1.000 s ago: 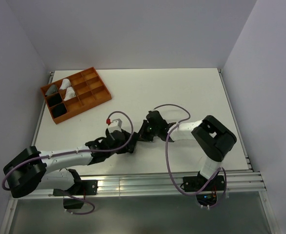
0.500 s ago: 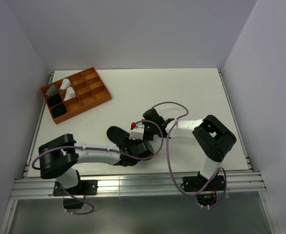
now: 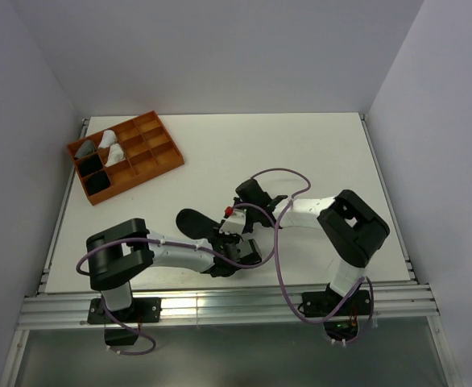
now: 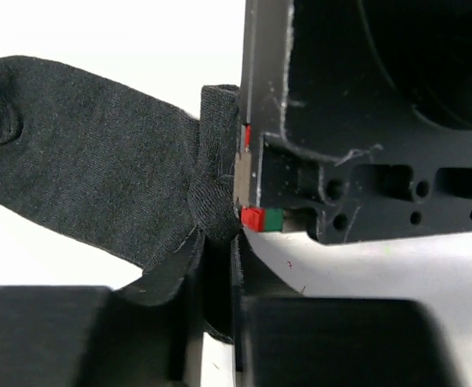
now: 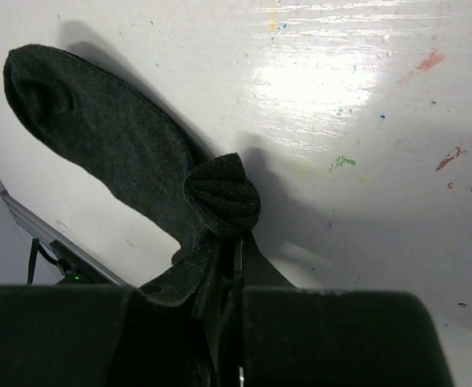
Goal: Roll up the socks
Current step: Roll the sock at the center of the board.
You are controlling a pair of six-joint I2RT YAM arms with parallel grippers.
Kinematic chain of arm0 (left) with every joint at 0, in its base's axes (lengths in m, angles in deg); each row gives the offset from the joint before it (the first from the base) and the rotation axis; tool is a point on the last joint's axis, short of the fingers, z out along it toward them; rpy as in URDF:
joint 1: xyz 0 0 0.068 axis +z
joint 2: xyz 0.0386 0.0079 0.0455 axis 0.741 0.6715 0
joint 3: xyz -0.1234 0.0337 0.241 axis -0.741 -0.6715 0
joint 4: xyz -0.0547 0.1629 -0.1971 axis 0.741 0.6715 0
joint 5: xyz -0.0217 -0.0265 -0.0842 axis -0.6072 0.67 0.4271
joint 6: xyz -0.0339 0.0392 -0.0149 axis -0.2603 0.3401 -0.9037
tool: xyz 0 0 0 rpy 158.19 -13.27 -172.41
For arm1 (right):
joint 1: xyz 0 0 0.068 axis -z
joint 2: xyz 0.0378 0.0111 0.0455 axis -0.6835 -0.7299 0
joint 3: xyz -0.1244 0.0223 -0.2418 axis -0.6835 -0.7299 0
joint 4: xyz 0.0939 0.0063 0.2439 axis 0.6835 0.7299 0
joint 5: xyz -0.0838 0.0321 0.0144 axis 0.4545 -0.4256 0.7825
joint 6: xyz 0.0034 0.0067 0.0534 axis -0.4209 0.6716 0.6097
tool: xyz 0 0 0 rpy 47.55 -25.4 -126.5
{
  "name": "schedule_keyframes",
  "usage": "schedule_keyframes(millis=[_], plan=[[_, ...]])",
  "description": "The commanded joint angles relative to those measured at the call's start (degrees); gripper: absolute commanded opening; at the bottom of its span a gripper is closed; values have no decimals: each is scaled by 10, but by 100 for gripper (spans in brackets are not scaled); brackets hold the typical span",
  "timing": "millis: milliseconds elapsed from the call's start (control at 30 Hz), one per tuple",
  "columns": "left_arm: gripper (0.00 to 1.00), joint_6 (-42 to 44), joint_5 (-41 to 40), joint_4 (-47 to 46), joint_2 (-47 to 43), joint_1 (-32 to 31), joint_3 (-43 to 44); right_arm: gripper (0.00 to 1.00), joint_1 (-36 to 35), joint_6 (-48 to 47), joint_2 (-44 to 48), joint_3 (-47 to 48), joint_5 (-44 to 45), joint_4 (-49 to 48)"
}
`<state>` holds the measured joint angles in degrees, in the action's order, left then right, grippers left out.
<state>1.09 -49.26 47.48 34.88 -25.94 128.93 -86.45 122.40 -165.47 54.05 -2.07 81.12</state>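
A black sock (image 3: 194, 220) lies on the white table, its toe end pointing left. Its right end is bunched into a small roll (image 5: 224, 193). My left gripper (image 3: 232, 239) is shut on the sock's edge just below that roll, seen in the left wrist view (image 4: 218, 306). My right gripper (image 3: 241, 216) is shut on the same end of the sock (image 5: 229, 266), pressed close against the left one. The right gripper's black body (image 4: 365, 121) fills the upper right of the left wrist view. The sock's flat part shows in both wrist views (image 4: 83, 185) (image 5: 107, 137).
An orange divided tray (image 3: 173, 161) stands at the back left and holds a grey roll (image 3: 85, 148), two white rolls (image 3: 111, 139) and two black rolls (image 3: 97, 184). The table's front rail (image 3: 220, 305) runs under the bases of both arms.
My left arm has swung in from the far left and its gripper has moved right against the right gripper. The sock's toe end now lies stretched out to the left.
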Motion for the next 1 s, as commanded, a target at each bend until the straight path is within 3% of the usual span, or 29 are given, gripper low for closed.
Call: schedule_keyframes(millis=[0,67,267,500,633,800,967], plan=[[10,6,3,17,7,-2,10,0,-2,-5,-8,17,-10,6],[1,14,11,6,-5,-2,1,0,1,0,-8,11,-18,-3],[0,17,42,-1,-23,10,-17,2,12,5,10,-18,-49,-66],[0,19,188,-93,-148,64,-95,41,29,28,69,-85,-58,-197],[0,-7,272,-138,-205,112,-148,52,33,53,94,-129,-51,-272],[0,-47,389,-222,-250,179,-225,55,33,67,95,-155,-54,-317],[0,-98,449,-269,-269,230,-278,56,26,79,71,-166,-58,-341]])
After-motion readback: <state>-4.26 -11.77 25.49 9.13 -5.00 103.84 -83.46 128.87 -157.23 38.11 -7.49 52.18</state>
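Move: Both grippers already pinch the rolled end of the dark sock, the left fingers nearer the base. From the left hand, the sock's flat toe lies about 8 cm to the left and 4 cm ahead, some 2 cm lower. From the right hand that toe is roughly 10 cm left and 1 cm ahead. The wooden box, the nearest other thing, sits about 31 cm left and 26 cm ahead of the left hand. Keep the left gripper shut on the sock roll and, after a short hold, carry it about 3 cm left towards the toe, rolling the wrist left side down some 35 degrees and tipping it down a little. As that begins, open the right fingers to let the roll go, then lift them nearly 5 cm clear. ##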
